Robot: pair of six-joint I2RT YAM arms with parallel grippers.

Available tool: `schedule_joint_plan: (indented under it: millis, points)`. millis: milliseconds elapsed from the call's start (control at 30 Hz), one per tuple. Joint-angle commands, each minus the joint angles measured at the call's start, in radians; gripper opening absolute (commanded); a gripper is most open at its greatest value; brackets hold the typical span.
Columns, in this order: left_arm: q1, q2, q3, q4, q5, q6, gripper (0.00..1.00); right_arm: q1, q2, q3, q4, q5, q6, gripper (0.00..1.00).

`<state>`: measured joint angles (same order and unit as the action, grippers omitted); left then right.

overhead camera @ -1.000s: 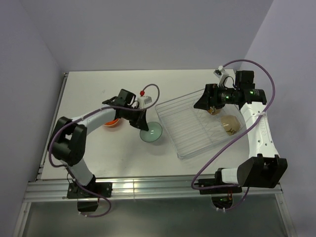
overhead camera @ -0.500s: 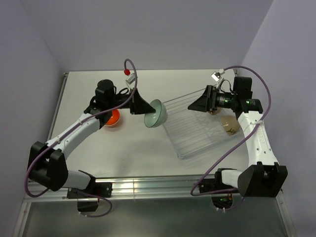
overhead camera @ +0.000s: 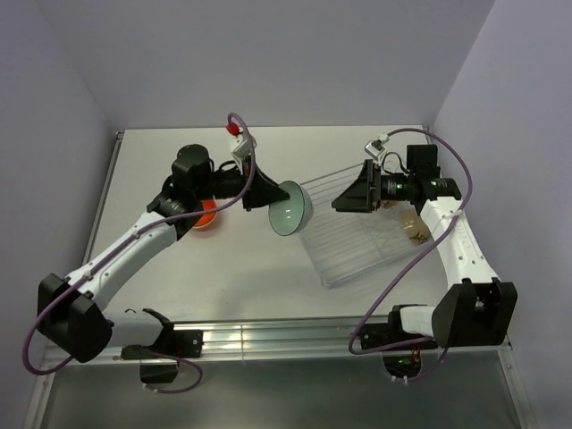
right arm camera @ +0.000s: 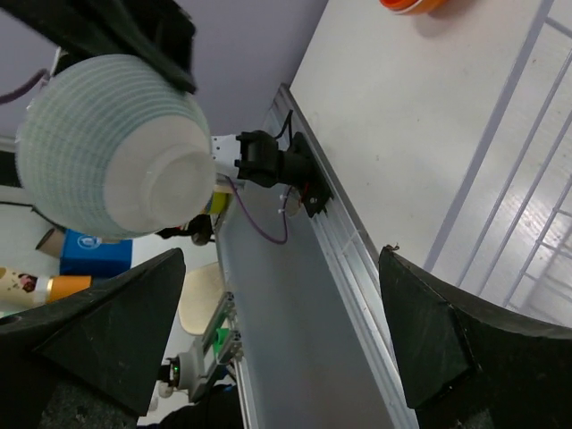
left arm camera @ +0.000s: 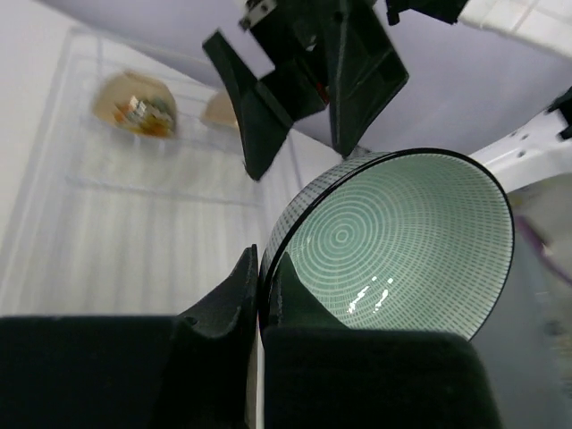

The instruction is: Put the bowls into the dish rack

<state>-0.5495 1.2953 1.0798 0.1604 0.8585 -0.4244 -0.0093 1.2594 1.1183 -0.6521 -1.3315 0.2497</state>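
Note:
My left gripper (overhead camera: 271, 197) is shut on the rim of the pale mint green bowl (overhead camera: 291, 207) and holds it tilted in the air over the left edge of the clear dish rack (overhead camera: 353, 246). The left wrist view shows one finger inside and one outside the bowl (left arm camera: 393, 237). My right gripper (overhead camera: 342, 200) is open and empty above the rack, facing the bowl's underside (right arm camera: 116, 147). Two beige bowls (left arm camera: 134, 105) (left arm camera: 222, 109) lie in the rack's far end. An orange-red bowl (overhead camera: 205, 216) sits on the table, partly hidden by the left arm.
The rack (left arm camera: 134, 214) lies askew on the right half of the white table (overhead camera: 232, 268). Grey walls close in the back and both sides. An aluminium rail (overhead camera: 286, 340) runs along the near edge by the arm bases.
My left arm has lifted the mint bowl off the table and carried it up and right to the rack's edge. My right gripper has moved left over the rack toward the bowl.

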Motion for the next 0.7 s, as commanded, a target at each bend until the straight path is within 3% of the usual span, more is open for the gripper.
schedule_joint_plan:
  millis: [0, 33, 100, 133, 200, 233, 333, 533, 667]
  points:
    - [-0.047, -0.085, 0.112, -0.137, -0.137, 0.373, 0.0, 0.005, 0.02, 0.024, -0.081, -0.048, -0.094, 0.96]
    - [-0.061, -0.108, 0.118, -0.157, -0.163, 0.536, 0.0, 0.005, 0.021, 0.026, -0.102, -0.044, -0.102, 0.96]
    - [-0.108, -0.143, 0.089, -0.205, -0.257, 0.692, 0.0, 0.005, 0.017, 0.011, -0.074, -0.047, -0.063, 0.96]
    - [-0.128, -0.187, 0.065, -0.206, -0.307, 0.858, 0.0, 0.005, 0.014, 0.005, -0.051, -0.046, -0.052, 0.96]
    - [-0.206, -0.272, -0.044, -0.17, -0.438, 1.031, 0.0, 0.005, 0.009, 0.0, -0.044, -0.043, -0.037, 0.97]
    - [-0.231, -0.303, -0.091, -0.085, -0.478, 1.188, 0.0, 0.005, 0.008, -0.002, -0.035, -0.041, -0.03, 0.98]
    - [-0.32, -0.404, -0.311, 0.124, -0.588, 1.446, 0.0, 0.005, 0.015, 0.009, -0.061, -0.037, -0.046, 0.98]
    - [-0.359, -0.443, -0.605, 0.519, -0.509, 1.859, 0.0, 0.051, 0.052, 0.06, -0.162, 0.006, -0.154, 0.99]
    - [-0.391, -0.403, -0.661, 0.649, -0.524, 1.952, 0.0, 0.094, 0.051, 0.067, -0.126, 0.075, -0.13, 1.0]
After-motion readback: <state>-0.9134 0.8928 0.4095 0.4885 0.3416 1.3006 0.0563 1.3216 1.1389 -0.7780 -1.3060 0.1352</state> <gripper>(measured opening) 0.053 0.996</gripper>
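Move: In the left hand the green bowl is already held by its rim; the right hand's open fingertips wait some 16 cm to that hand's right, about 2 cm nearer the base and 4 cm lower. The orange bowl lies about 26 cm left, 11 cm farther out and 28 cm below the left hand. From the right hand the green bowl is around 13 cm left and 2 cm back, about level; the dish rack's middle sits roughly 9 cm right, 9 cm ahead and 26 cm below. Rolling about its own fingers by some 100 degrees, so that its top swings back towards the bases, the left hand keeps its pinch on the green bowl's rim; it first rises about 3 cm while drawing back, then sinks to end about 8 cm lower and 4.5 cm back, slightly left. The right hand stays wide open without touching the bowl, easing down about 2 cm and slightly left at the end. ##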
